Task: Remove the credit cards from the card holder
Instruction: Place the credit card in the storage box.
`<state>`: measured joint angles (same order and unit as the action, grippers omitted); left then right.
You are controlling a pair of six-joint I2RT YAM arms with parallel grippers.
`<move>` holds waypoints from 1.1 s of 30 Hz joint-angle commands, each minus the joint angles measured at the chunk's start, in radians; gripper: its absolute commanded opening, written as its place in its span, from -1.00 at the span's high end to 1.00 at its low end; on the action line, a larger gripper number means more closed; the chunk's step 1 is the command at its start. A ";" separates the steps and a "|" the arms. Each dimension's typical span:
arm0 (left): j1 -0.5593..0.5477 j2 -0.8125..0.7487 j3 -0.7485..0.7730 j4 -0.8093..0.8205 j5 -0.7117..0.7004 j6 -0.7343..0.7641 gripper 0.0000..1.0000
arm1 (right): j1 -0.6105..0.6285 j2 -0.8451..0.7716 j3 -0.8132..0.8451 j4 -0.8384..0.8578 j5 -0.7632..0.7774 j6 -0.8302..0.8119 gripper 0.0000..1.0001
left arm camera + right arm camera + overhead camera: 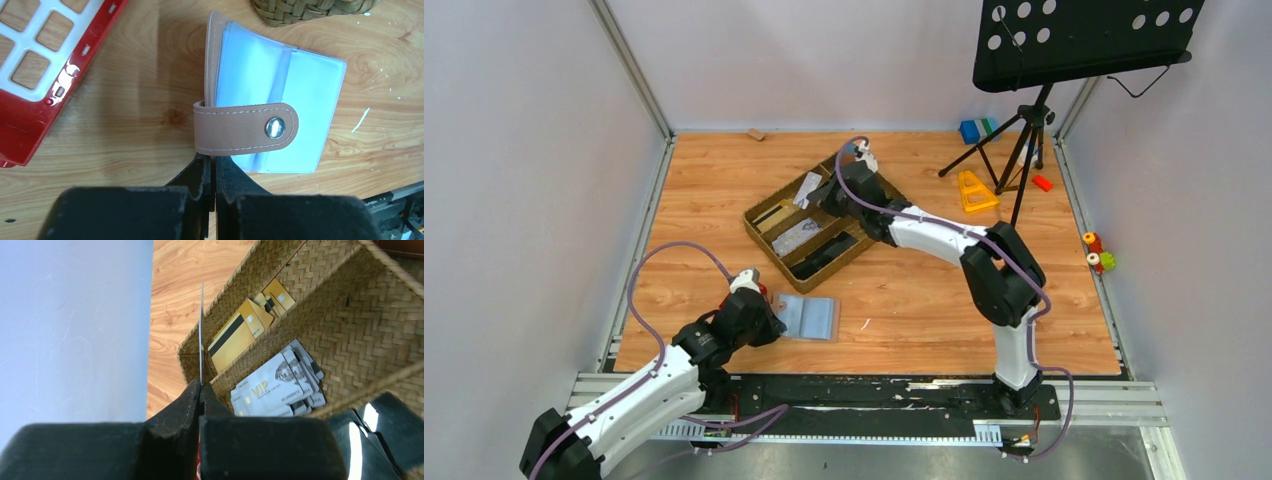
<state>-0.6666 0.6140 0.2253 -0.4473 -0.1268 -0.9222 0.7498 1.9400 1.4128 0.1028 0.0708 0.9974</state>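
Note:
The card holder [812,318] lies open on the wooden table, blue-grey sleeves up. Up close, the card holder [275,95] has its tan tab [245,129] with a metal snap folded across the sleeves. My left gripper [214,160] is shut at the holder's tan edge just under the tab, seemingly pinching it; from above, the left gripper [772,320] sits at the holder's left side. My right gripper [201,385] is shut on a credit card [201,330] seen edge-on, above the woven tray [350,325]. From above, the right gripper [817,200] hangs over the tray.
The woven tray [769,250] holds gold cards [240,332] and silver VIP cards [275,382] in separate compartments. A red grid block [45,75] lies left of the holder. A music stand [1074,40] on a tripod, a yellow piece [974,190] and a blue block [972,130] stand at the back right.

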 commanded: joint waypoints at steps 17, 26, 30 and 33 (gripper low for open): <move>0.002 0.006 -0.035 0.006 -0.044 0.048 1.00 | 0.078 0.107 0.070 0.061 0.100 0.038 1.00; 0.003 -0.047 -0.045 -0.017 -0.015 0.078 1.00 | 0.140 0.105 -0.017 0.098 0.110 0.141 1.00; 0.003 -0.059 -0.043 -0.020 -0.007 0.093 1.00 | 0.168 0.093 -0.026 0.102 0.148 0.141 1.00; 0.004 -0.060 -0.046 -0.017 0.003 0.097 1.00 | 0.175 0.091 -0.026 0.113 0.155 0.136 1.00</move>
<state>-0.6662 0.5571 0.1928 -0.4309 -0.1291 -0.8608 0.9092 2.0743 1.3918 0.1654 0.1890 1.1172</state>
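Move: The silver VIP cards in the box's middle compartment, where the held credit card is headed, lie about 5 cm to the right hand's left, 3 cm back and some 15 cm below. At the same depth, the gold cards are 3 cm ahead and 10 cm left of that hand; the black pouch is 8 cm back and 3 cm to its right. From the left hand, the silver cards lie some 22 cm ahead, straight in line, roughly 1 cm lower. The credit card, still pinched in the right hand's shut fingers, is carried down onto the line of the silver cards' compartment: first a few centimetres forward, left and down, then about 7 cm back while still sinking and edging left. Overall the hand sinks some 7 cm, its wrist barely turning and its grip kept. ##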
